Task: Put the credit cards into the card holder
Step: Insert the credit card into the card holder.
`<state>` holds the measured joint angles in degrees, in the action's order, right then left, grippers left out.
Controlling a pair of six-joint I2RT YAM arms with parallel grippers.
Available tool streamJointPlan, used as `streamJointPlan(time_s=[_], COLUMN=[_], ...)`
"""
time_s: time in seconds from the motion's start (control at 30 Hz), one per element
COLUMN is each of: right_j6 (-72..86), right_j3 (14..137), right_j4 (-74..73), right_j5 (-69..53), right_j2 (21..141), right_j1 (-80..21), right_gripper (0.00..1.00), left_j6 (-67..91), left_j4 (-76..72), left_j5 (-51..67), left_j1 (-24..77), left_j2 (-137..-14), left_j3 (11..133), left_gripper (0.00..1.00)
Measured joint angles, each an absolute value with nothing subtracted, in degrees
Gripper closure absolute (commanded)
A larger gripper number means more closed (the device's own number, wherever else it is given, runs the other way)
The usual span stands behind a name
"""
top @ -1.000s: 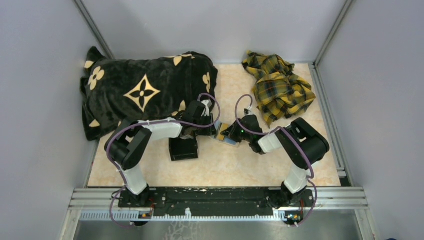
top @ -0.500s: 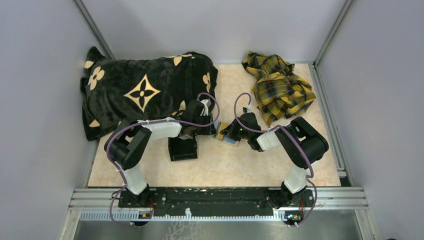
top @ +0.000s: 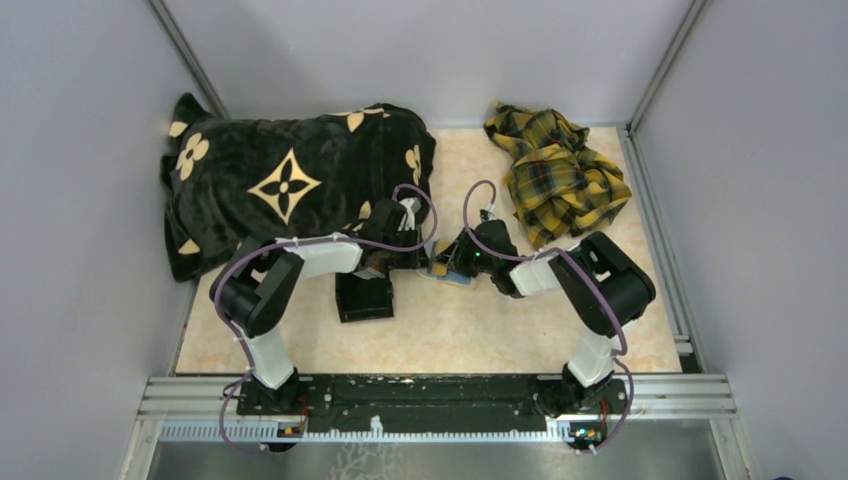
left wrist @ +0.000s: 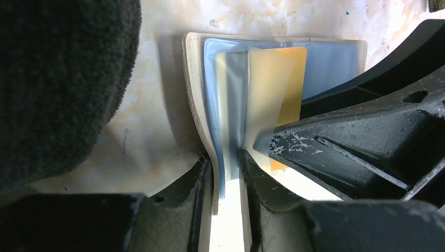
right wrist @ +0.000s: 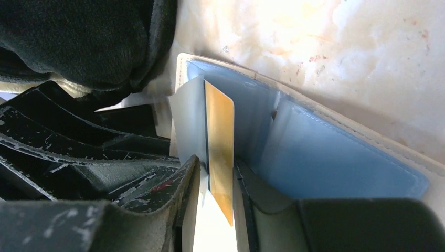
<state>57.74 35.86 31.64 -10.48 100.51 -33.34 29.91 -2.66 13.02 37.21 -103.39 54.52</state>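
Observation:
The card holder (left wrist: pixel 336 58) lies open on the table, beige outside, with blue-grey sleeves inside (right wrist: pixel 325 163). In the top view only a small corner of the card holder (top: pixel 456 278) shows between the two wrists. A gold credit card (left wrist: pixel 283 84) stands on edge, partly inside a clear sleeve. My left gripper (left wrist: pixel 226 157) is shut on the holder's near cover edge and its blue leaves. My right gripper (right wrist: pixel 216 161) is open. The gold card (right wrist: pixel 219 131) stands loose between its fingers, with a gap on the left side. Both grippers meet tip to tip, the left (top: pixel 425 262) and the right (top: pixel 450 262).
A black rectangular tray (top: pixel 365 297) sits just below my left wrist. A black pillow with tan flower shapes (top: pixel 290 185) fills the back left and touches the left arm. A yellow plaid cloth (top: pixel 555 175) lies at the back right. Grey walls enclose the table.
My right gripper's jaws have parted from the gold card, which stays in the sleeve. The left jaws have narrowed slightly on the holder. Both wrists edged a little toward the back.

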Motion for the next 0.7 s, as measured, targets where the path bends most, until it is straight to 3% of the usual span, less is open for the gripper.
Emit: streamJointPlan(time_s=[0.2, 0.7], right_j6=[56.6, 55.1], right_j3=[36.9, 37.5], right_j4=[29.2, 24.9], right_j5=[-9.1, -4.5], right_j2=[99.5, 96.7], right_j1=[-34.0, -34.2], right_gripper=[0.52, 0.46], left_j6=[30.0, 31.1], left_j4=[-2.8, -4.3], left_j5=[13.6, 16.5], left_j1=[37.1, 37.8], left_j2=[-103.9, -105.2], left_j3=[54.9, 55.4], left_gripper=[0.70, 0.68])
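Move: The yellow card stands in the card holder's pocket between the right fingertips, its middle about 1 cm left of that hand and level with it fore and aft. The left hand already pinches the holder's left edge: the holder's middle is some 5 cm to its right and 1 cm below, the card about 3 cm to its right. The black tray lies roughly 11 cm left and 6 cm back from the left hand. Right fingers open wider around the card and rise 1 cm, while the left draws the gripped holder 1.5 cm right. ##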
